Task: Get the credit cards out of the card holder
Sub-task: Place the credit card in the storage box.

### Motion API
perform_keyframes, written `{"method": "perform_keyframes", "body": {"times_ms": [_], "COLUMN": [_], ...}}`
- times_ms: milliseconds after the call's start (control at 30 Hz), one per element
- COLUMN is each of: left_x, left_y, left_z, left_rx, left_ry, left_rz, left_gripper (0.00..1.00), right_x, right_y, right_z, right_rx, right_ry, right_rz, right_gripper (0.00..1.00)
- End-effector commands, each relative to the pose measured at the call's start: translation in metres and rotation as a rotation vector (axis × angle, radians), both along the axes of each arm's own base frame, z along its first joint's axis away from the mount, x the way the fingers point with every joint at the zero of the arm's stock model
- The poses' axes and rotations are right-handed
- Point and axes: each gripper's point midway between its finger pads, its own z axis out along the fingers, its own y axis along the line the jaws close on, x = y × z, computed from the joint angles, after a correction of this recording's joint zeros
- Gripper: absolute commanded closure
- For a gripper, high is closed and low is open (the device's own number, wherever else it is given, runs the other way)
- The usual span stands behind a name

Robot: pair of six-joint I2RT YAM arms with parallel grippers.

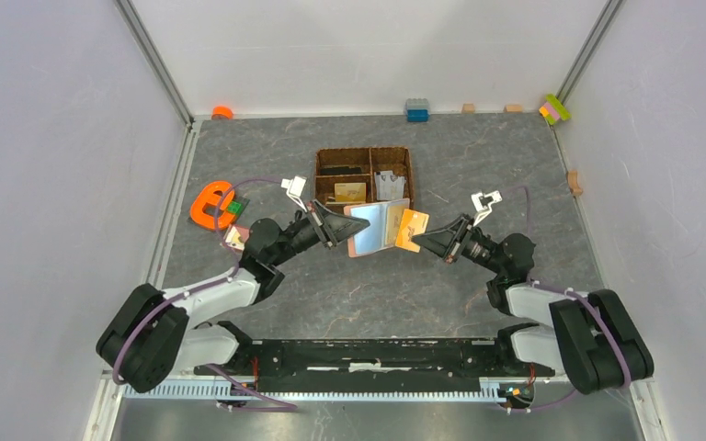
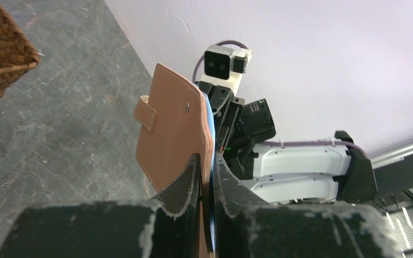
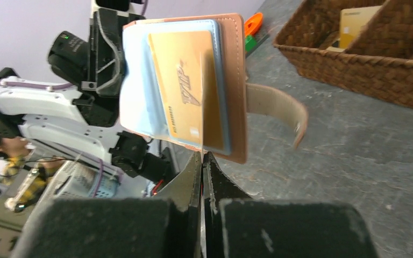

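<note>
The salmon-pink card holder (image 1: pixel 370 230) hangs open above the table, its pale blue lining facing the right arm. My left gripper (image 1: pixel 338 226) is shut on its left half; in the left wrist view the fingertips (image 2: pixel 207 159) pinch the wallet's edge (image 2: pixel 172 134). My right gripper (image 1: pixel 421 241) is shut on an orange-gold credit card (image 1: pixel 412 230) at the wallet's right edge. In the right wrist view that card shows edge-on (image 3: pixel 201 107) between my shut jaws (image 3: pixel 202 156). A gold card marked VIP (image 3: pixel 185 80) lies against the blue lining of the card holder (image 3: pixel 238 97).
A brown woven divided basket (image 1: pixel 318 175) stands just behind the wallet, with a gold card (image 1: pixel 350 193) in one compartment. An orange object (image 1: pixel 210 204) lies at the left. Small coloured blocks (image 1: pixel 416 110) line the back wall.
</note>
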Motion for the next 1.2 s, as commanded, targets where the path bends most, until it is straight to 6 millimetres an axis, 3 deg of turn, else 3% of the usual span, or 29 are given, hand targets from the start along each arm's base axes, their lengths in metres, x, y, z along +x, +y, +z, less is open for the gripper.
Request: {"method": "perform_keyframes", "body": {"times_ms": [0, 267, 533, 833, 1000, 1167], "left_x": [0.009, 0.028, 0.040, 0.035, 0.029, 0.026], "left_y": [0.011, 0.038, 0.066, 0.109, 0.136, 0.151], "left_z": [0.004, -0.015, -0.025, -0.007, 0.004, 0.004], "left_rx": [0.030, 0.158, 0.219, 0.159, 0.108, 0.059], "left_ry": [-0.057, -0.003, 0.041, 0.008, -0.012, -0.004], "left_rz": [0.099, 0.296, 0.462, 0.651, 0.756, 0.811], "left_gripper": [0.98, 0.98, 0.98, 0.98, 0.98, 0.98], "right_x": [0.014, 0.032, 0.043, 0.047, 0.062, 0.077], "right_y": [-0.011, -0.030, -0.044, -0.029, -0.022, -0.010], "right_z": [-0.009, -0.018, -0.022, -0.020, -0.010, 0.004], "right_rx": [-0.082, -0.234, -0.267, -0.302, -0.389, -0.511], "right_ry": [-0.031, -0.076, -0.072, -0.090, -0.117, -0.134], "right_rz": [-0.100, -0.254, -0.361, -0.345, -0.395, -0.423], "right_gripper": [1.00, 1.00, 1.00, 1.00, 1.00, 1.00]}}
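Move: The storage box's front left compartment, where a yellow card already lies, is about 20 cm ahead of my right hand, 15 cm to its left and 16 cm below. The grey packets in the right compartment are some 21 cm ahead, 5 cm left and equally low. The open card holder stands about 3 cm ahead, 8 cm left and slightly higher. From my left hand that front left compartment is about 19 cm ahead, 5 cm left and 22 cm down. I pull the two hands apart: my left hand keeps its pinch on the card holder and carries it some 13 cm left, dipping and rising again, while swinging about 40 degrees counter-clockwise. My right hand, fingers still shut on the gold card, goes forward, right and down, then on forward, left and up, about 5 cm nearer the box overall, fingertips tipping down and turning clockwise. ##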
